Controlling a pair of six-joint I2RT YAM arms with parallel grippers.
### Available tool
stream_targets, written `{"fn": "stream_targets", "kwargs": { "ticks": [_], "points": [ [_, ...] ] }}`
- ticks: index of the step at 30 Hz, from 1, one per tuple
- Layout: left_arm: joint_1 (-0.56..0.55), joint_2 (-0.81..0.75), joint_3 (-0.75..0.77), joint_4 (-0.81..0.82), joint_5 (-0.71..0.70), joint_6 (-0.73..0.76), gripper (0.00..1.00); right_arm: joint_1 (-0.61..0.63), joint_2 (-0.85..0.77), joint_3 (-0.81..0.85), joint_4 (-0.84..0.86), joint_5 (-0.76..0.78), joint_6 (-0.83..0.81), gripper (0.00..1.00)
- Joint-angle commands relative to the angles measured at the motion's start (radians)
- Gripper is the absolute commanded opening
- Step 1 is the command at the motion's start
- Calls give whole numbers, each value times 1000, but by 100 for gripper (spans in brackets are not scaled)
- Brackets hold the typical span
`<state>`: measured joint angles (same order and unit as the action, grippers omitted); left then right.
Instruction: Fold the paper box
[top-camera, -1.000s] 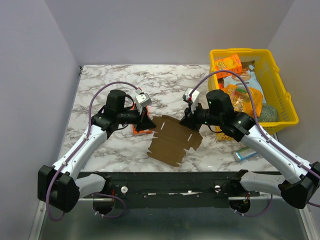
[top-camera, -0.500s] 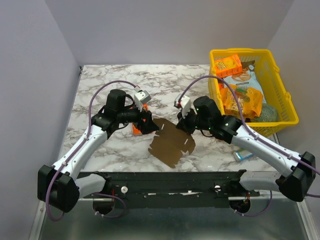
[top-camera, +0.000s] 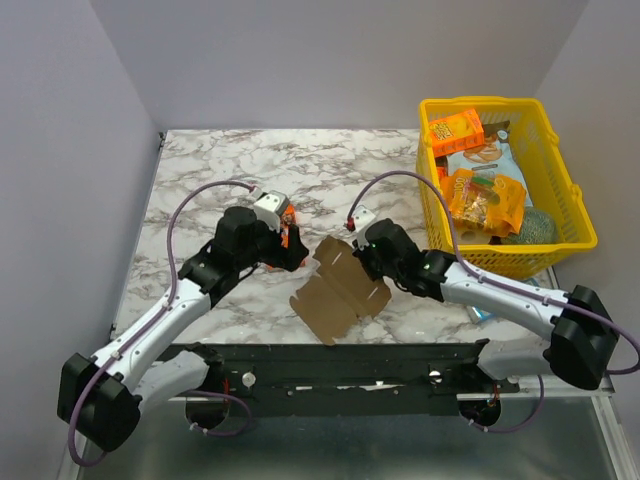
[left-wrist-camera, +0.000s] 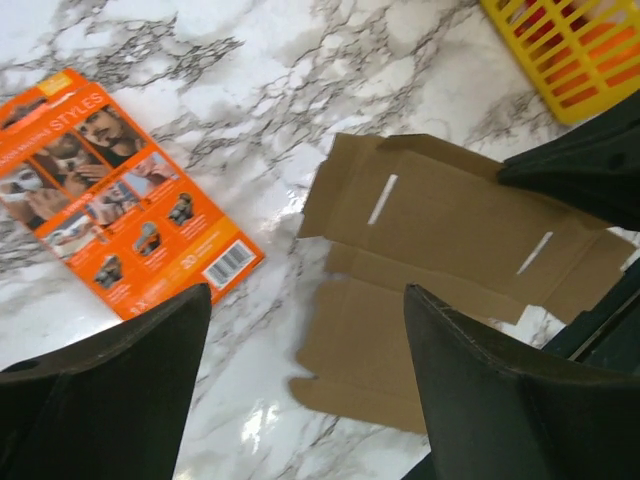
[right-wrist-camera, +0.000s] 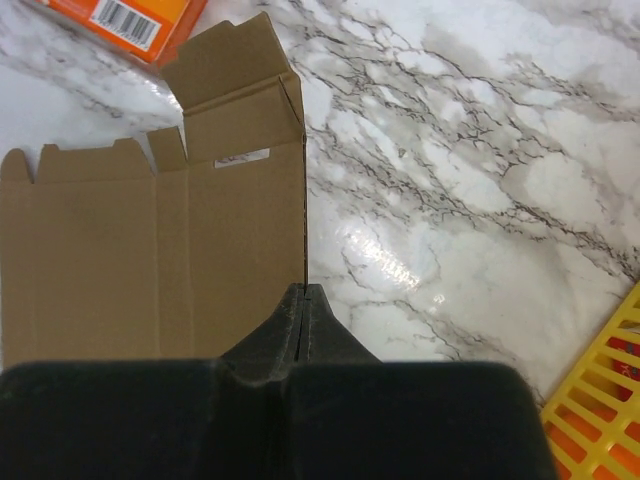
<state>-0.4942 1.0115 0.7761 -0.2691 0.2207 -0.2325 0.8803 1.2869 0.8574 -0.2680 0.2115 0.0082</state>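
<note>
The paper box (top-camera: 338, 292) is a flat brown die-cut sheet with tabs and two slits, held up off the marble top. My right gripper (top-camera: 362, 256) is shut on the sheet's right edge; in the right wrist view the paper box (right-wrist-camera: 150, 260) runs into the closed right gripper (right-wrist-camera: 303, 290). My left gripper (top-camera: 297, 256) stands open just left of the sheet. In the left wrist view the left gripper (left-wrist-camera: 307, 300) hovers over bare marble and the near-left corner of the paper box (left-wrist-camera: 450, 230), holding nothing.
An orange printed box (left-wrist-camera: 130, 200) lies flat left of the sheet, mostly under the left wrist (top-camera: 288, 224). A yellow basket (top-camera: 575, 215) of snacks stands at the right. A small packet (top-camera: 478, 313) peeks out beside the right arm.
The left gripper has opened and pulled back from the sheet. The right gripper has shut on the sheet's edge and moved down, and the sheet has shifted and turned with it.
</note>
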Motion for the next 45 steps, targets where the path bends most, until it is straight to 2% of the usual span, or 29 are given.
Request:
{"fn": "stream_targets", "kwargs": {
  "ticks": [1,4,5,6,10,11,14,16,18,25,37,45],
  "points": [
    [-78,2,-153,233,-87,-151,82,39,43,-38,99,189,6,1],
    [-125,85,-195,327,-86,-148,73,51,69,-41,108,209,15,1],
    [-156,108,-195,344,-92,-145,61,57,75,-47,119,212,18,1],
    [-170,148,-187,347,-95,-149,55,60,80,-47,122,213,21,1],
    [-240,196,-228,427,-92,-205,36,72,97,-41,122,239,52,1],
    [-251,202,-245,480,-90,-223,29,74,100,-40,127,238,53,1],
    [-283,246,-302,531,-96,-286,17,82,106,-37,134,247,67,1],
    [-302,275,-334,548,-109,-320,14,85,112,-35,136,264,79,1],
    [-316,292,-371,577,-122,-346,7,91,114,-37,139,272,85,1],
    [-336,378,-436,677,-133,-427,0,117,111,-46,161,289,108,1],
    [-339,469,-442,729,-132,-458,0,181,138,-47,170,97,251,1],
    [-339,470,-445,740,-129,-455,0,207,204,-54,132,147,306,1]
  ]
}}
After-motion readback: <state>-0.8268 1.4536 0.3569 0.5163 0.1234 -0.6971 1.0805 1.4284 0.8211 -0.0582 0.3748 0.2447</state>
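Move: The paper box's lower panel, where my left hand is going, has its middle some 8 cm right of that hand, 9 cm back towards the base and 15 cm below. My right hand already pinches the far edge of the upper panel, whose middle is about 4 cm to its left, 2 cm back and 4 cm down; the lower panel is some 10 cm left, 10 cm back and 11 cm below. The orange pack lies 9 cm ahead of my left hand, 4 cm left and 15 cm below. I shut my open left fingers as the hand sinks some 16 cm, also going right and back, tipping down about 20 degrees, to set its closed tips on the lower panel and hold it there, creeping slightly right. My right hand keeps its pinch, lowers a little, waits, then draws the upper panel's edge about 6 cm left and slightly back towards my left hand. ##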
